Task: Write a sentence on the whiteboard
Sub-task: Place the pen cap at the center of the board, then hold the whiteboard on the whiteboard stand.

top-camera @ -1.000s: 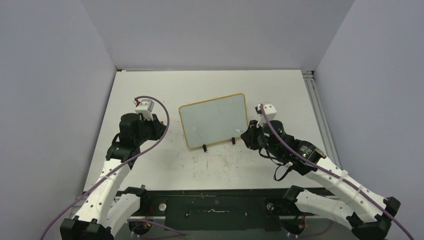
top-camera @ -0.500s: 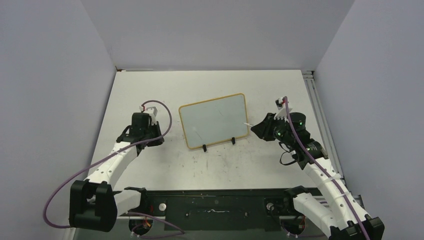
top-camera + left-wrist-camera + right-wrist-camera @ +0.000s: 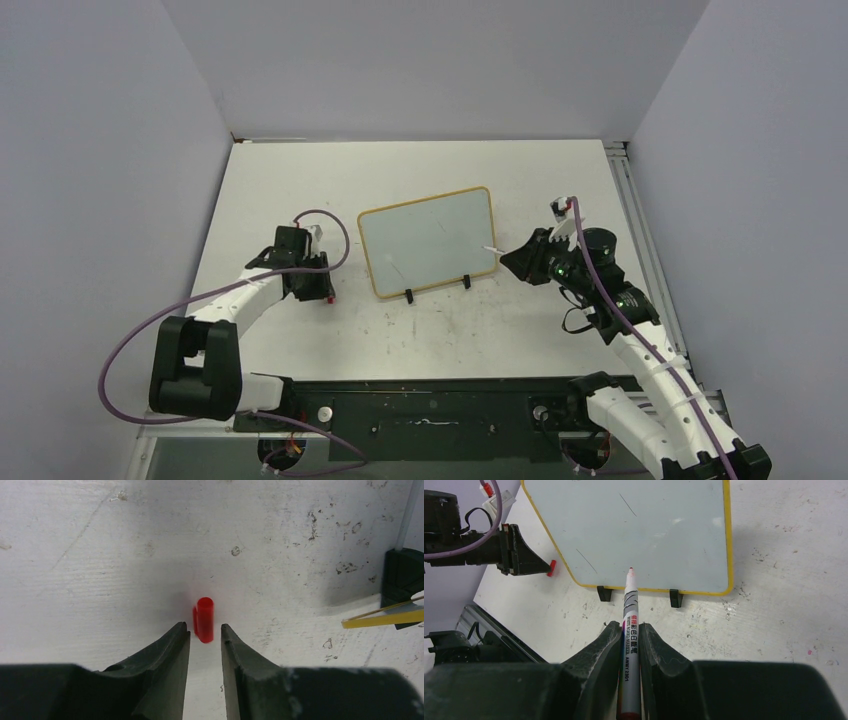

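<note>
The whiteboard [image 3: 430,240] stands propped on two black feet at mid-table, also in the right wrist view [image 3: 644,530]. It carries only faint grey scuffs; no red sentence shows. My right gripper [image 3: 515,258] [image 3: 628,625] is shut on a white marker [image 3: 630,610]. The marker's uncapped red tip points at the board's lower edge from its right side. My left gripper [image 3: 312,287] [image 3: 203,626] is open, low over the table left of the board. A small red marker cap [image 3: 204,619] [image 3: 331,299] lies on the table just past its fingertips.
The tabletop [image 3: 430,320] is scuffed and stained. Grey walls enclose it on three sides, and a metal rail [image 3: 630,200] runs along the right edge. The board's black foot [image 3: 402,572] shows at the right of the left wrist view.
My left gripper has dropped to the table and moved a little toward the front; the red cap now lies at its tips. My right arm swung right with the marker, then held.
</note>
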{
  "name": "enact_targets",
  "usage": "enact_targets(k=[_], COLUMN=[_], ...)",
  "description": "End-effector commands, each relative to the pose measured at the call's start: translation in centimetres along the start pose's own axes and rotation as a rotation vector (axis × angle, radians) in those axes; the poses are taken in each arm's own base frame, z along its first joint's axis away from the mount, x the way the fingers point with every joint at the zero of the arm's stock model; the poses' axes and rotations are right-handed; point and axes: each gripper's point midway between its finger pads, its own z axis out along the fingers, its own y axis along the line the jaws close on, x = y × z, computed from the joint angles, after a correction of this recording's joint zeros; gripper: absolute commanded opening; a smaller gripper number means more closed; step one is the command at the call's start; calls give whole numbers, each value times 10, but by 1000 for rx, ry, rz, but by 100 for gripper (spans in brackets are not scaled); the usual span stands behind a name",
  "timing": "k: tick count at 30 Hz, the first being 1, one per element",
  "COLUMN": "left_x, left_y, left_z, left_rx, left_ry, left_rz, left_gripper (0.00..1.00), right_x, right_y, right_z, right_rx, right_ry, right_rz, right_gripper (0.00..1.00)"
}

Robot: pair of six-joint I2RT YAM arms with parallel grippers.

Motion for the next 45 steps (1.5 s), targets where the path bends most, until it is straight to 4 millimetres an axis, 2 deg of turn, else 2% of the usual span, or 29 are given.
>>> enact_targets(k=[1,7,10,12,18,23,25,27,34,37,39,42,45], left_x=[-17,-20,-28,-37,-57,-81,-89,-96,-123,-140,-147,-149,-145], left_y=[-10,-8,-4,-2,2,-4,-14,-33,-87,-110,-121,-130,-135], left_z=[-3,-6,-12,-19,-41,-70,-84,-100,-155,-177,-184,-182,-172], left_rx=[36,24,2,-16,-47,-32,19,120,397,551,636,716,795], left_ry=[-16,-28,-69,-113,-237,-373,-439,-503,-653,-695,-691,-686,-640], left_rz=[-9,-12,-13,-2,8,14,31,62,156,186,202,222,204], left_gripper=[32,57,83,91,94,94,94,94,94,94,94,94,92], right_x=[-11,-11,-12,-15,-31,-30,-28,-29,-30,-22,-23,-21,-17], right_y=[4,7,8,7,14,10,10,11,30,47,63,89,111], right_z=[0,-2,-6,-9,-25,-26,-26,-27,-23,-11,-3,7,23], right_rx=[-30,-39,-35,-21,-14,10,11,9,-66,-107,-137,-167,-166], right_ry=[-51,-62,-69,-87,-169,-171,-171,-177,-204,-192,-210,-234,-253], right_rz=[-28,-21,-28,-30,-43,-39,-40,-43,-43,-43,-52,-82,-120], right_gripper=[5,5,5,5,5,5,5,5,5,5,5,5,5])
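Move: The red pen cap is right at the left fingertips, barely 1 cm ahead of the hand point and 1 cm below. From that hand the whiteboard's middle lies about 9 cm ahead, 22 cm right and 6 cm higher; its near left corner is roughly 11 cm right and 1 cm ahead, about level in height. From the right hand, holding the marker, the whiteboard's middle is some 12 cm ahead, 13 cm left and 12 cm down, the cap about 4 cm ahead, 34 cm left and 20 cm down. The left fingers, already slackened around the pen cap, spread wide low over the table and leave it there; then the hand climbs about 22 cm away from it, drifting forward and finally right, the wrist tipping up some 40 degrees. The right hand keeps its grip on the marker, lifts a couple of centimetres, then sweeps about 7 cm left and a little back. ##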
